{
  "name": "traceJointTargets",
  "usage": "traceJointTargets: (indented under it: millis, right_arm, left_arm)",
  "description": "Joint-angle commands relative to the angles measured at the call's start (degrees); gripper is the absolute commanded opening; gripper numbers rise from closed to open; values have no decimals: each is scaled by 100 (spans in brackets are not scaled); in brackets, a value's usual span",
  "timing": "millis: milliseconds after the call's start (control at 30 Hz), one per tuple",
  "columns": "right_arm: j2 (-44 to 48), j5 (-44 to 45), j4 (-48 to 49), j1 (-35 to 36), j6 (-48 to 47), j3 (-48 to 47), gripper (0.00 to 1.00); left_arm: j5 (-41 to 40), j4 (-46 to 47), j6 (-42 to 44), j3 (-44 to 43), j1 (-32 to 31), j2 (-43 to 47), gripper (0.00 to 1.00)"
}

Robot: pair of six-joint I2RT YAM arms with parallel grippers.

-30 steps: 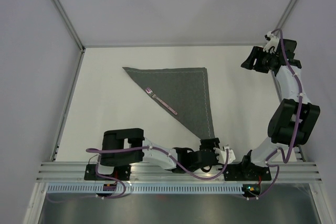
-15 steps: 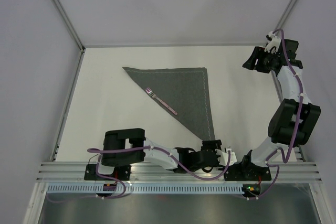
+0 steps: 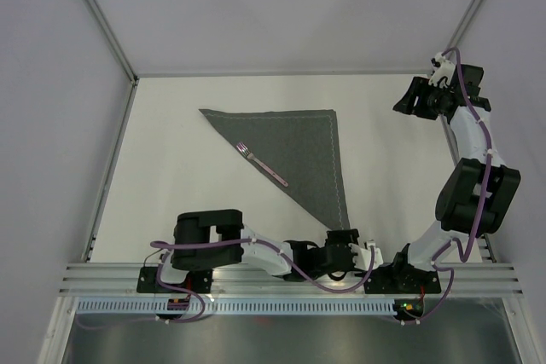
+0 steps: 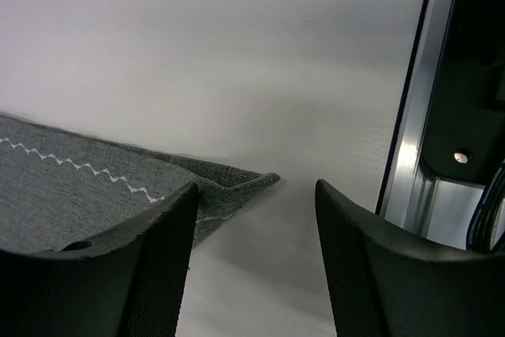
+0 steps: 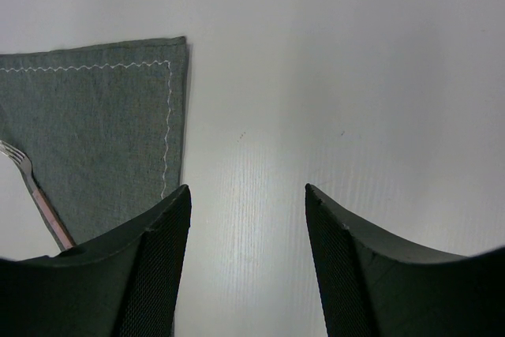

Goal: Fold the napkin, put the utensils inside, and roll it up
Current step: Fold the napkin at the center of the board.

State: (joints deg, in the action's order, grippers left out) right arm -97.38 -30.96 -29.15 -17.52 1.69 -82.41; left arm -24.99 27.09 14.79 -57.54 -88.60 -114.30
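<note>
The dark grey napkin (image 3: 299, 147) lies folded into a triangle on the white table, with a pale zigzag stitch along its hem. A fork (image 3: 260, 164) with silvery tines and a thin pale-pink handle rests on it by the long diagonal edge. My left gripper (image 3: 343, 234) sits low at the napkin's near corner. In the left wrist view its jaws (image 4: 255, 187) stand open, with the slightly raised corner tip (image 4: 237, 185) of the napkin just ahead of the left finger. My right gripper (image 3: 408, 101) hovers at the far right, open over bare table (image 5: 247, 189). It is to the right of the napkin's far corner (image 5: 102, 124) and the fork (image 5: 31, 187).
An aluminium rail (image 4: 414, 155) runs along the table's near edge just on the near side of the left gripper. Pale walls enclose the table on three sides (image 3: 273, 14). Both arm bases stand on the near frame (image 3: 281, 283).
The left arm has lowered slightly, staying at the napkin's near corner. The right gripper has barely shifted. Napkin and fork lie as before.
</note>
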Motion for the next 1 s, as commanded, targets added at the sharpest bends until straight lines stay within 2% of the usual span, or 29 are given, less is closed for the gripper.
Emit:
traceJointTargets:
  millis: [0, 400, 500, 700, 967]
  right_arm:
    - [-26, -138, 128, -32, -55, -21, 65]
    - [-53, -94, 137, -41, -81, -29, 64]
    - [-70, -94, 120, -50, -81, -38, 64]
    - [-97, -94, 111, -59, -90, -82, 64]
    - [-149, -94, 93, -59, -81, -117, 64]
  left_arm:
    - [-76, 235, -195, -82, 62, -40, 66]
    - [-102, 279, -222, -91, 185, -57, 43]
    - [-111, 270, -187, -108, 202, -66, 33]
    - [-111, 279, -160, -135, 229, -66, 19]
    - [-68, 358, -309, -82, 413, 171, 6]
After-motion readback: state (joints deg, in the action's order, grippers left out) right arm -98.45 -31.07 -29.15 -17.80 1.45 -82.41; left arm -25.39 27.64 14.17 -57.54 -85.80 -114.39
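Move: The napkin's near corner lies almost under my left hand, about 2 cm ahead, 1 cm left and 2 cm below, with the finger on the far side already over it. From that hand the fork lies on the napkin some 20 cm ahead and 23 cm left, and the napkin's far right corner is about 42 cm straight ahead. From my right hand the near corner lies roughly 33 cm back, 20 cm left and 17 cm below. Staying low at the table, I shut my left fingers from about two-thirds open to nearly closed while easing the hand some 2.5 cm forward onto the napkin's near corner. The fingertips gather the cloth between them and pinch it a little inward of the tip, the wrist keeping its downward slant. ##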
